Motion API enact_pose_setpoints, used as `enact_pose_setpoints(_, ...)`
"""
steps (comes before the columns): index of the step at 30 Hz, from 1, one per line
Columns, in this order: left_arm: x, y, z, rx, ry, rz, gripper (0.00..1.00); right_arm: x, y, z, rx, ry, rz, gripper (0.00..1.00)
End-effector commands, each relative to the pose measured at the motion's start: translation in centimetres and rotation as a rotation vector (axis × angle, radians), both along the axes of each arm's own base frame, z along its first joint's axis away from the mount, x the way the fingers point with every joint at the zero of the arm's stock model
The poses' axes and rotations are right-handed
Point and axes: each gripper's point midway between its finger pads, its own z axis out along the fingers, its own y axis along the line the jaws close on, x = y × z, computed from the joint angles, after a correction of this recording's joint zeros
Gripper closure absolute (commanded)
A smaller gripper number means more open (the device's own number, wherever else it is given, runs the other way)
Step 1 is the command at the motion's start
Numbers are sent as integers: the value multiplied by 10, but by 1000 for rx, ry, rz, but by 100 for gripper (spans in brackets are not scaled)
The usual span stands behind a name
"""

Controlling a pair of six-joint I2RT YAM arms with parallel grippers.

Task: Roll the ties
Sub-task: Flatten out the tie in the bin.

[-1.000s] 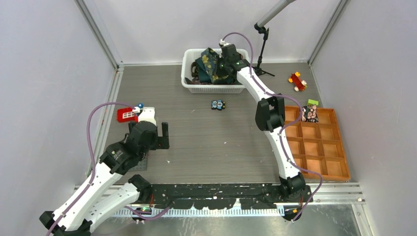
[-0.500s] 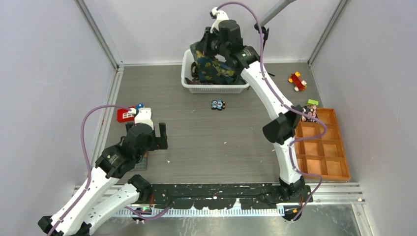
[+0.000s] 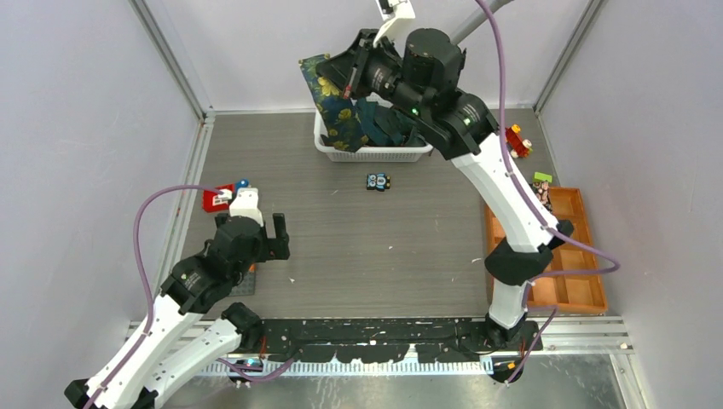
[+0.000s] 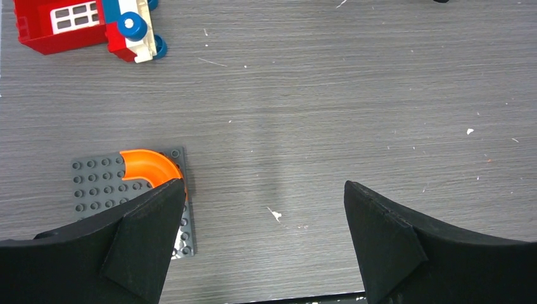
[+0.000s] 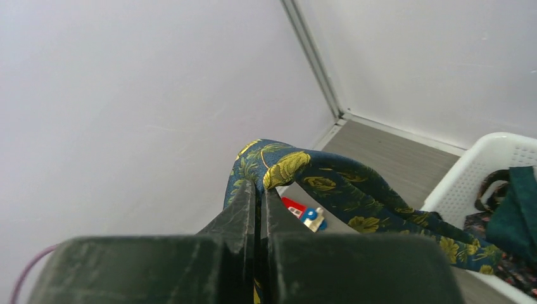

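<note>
A navy tie with yellow flowers point(image 3: 328, 102) hangs raised above the white basket point(image 3: 375, 154) at the back of the table, its lower end still trailing into the basket. My right gripper point(image 3: 348, 78) is shut on that navy tie point(image 5: 329, 180), pinching a fold of it between its fingertips point(image 5: 244, 202). More ties point(image 3: 388, 119), dark teal and patterned, lie inside the basket point(image 5: 487, 158). My left gripper point(image 3: 274, 236) hovers open over bare table at the near left, nothing between its fingers point(image 4: 152, 234).
A red, white and blue toy block point(image 3: 223, 197) lies at the left, also in the left wrist view point(image 4: 95, 25). A grey studded plate with an orange curved piece point(image 4: 149, 171) sits under my left gripper. A small toy car point(image 3: 378, 181) lies before the basket. An orange compartment tray point(image 3: 580, 281) is at the right.
My right arm has lifted up out of the basket and swung left, pulling the flowered tie up with it. My left arm has barely shifted.
</note>
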Motion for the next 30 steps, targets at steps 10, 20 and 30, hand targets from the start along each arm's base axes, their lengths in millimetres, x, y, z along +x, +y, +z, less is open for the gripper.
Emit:
enact_pose_setpoints(10,22,-60,33,-236,-178,-194,0,-89,-40,71,239,55,-34,100)
enact_pose_setpoints(20,49,-134,64,-412,-393,-467,0,-112,-49,71,291,123,-11,100)
enact_pose_setpoints(30,32,-152,78,-450,-481,-637,2,-127,-63,64,284,163,-7,100)
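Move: The blue-and-gold tie hangs from my shut right fingers, its middle about 18 cm below that hand, 5 cm ahead and 2 cm to the right. From my empty, open left hand, its middle lies some 21 cm ahead, 19 cm right and 16 cm higher. The bin is about 39 cm ahead of my left hand, 24 cm right and 14 cm down; the penguin toy is 19 cm ahead, 24 cm right and 19 cm down. I swing my wide-open left hand rightward about 15 cm towards the hanging tie, easing forward a little and then rising near the end, turning it clockwise, rolling it left side down and tipping its fingers upward. With my right hand I keep the tie pinched and draw it back some 11 cm from the bin, rising first and then sinking slightly. ##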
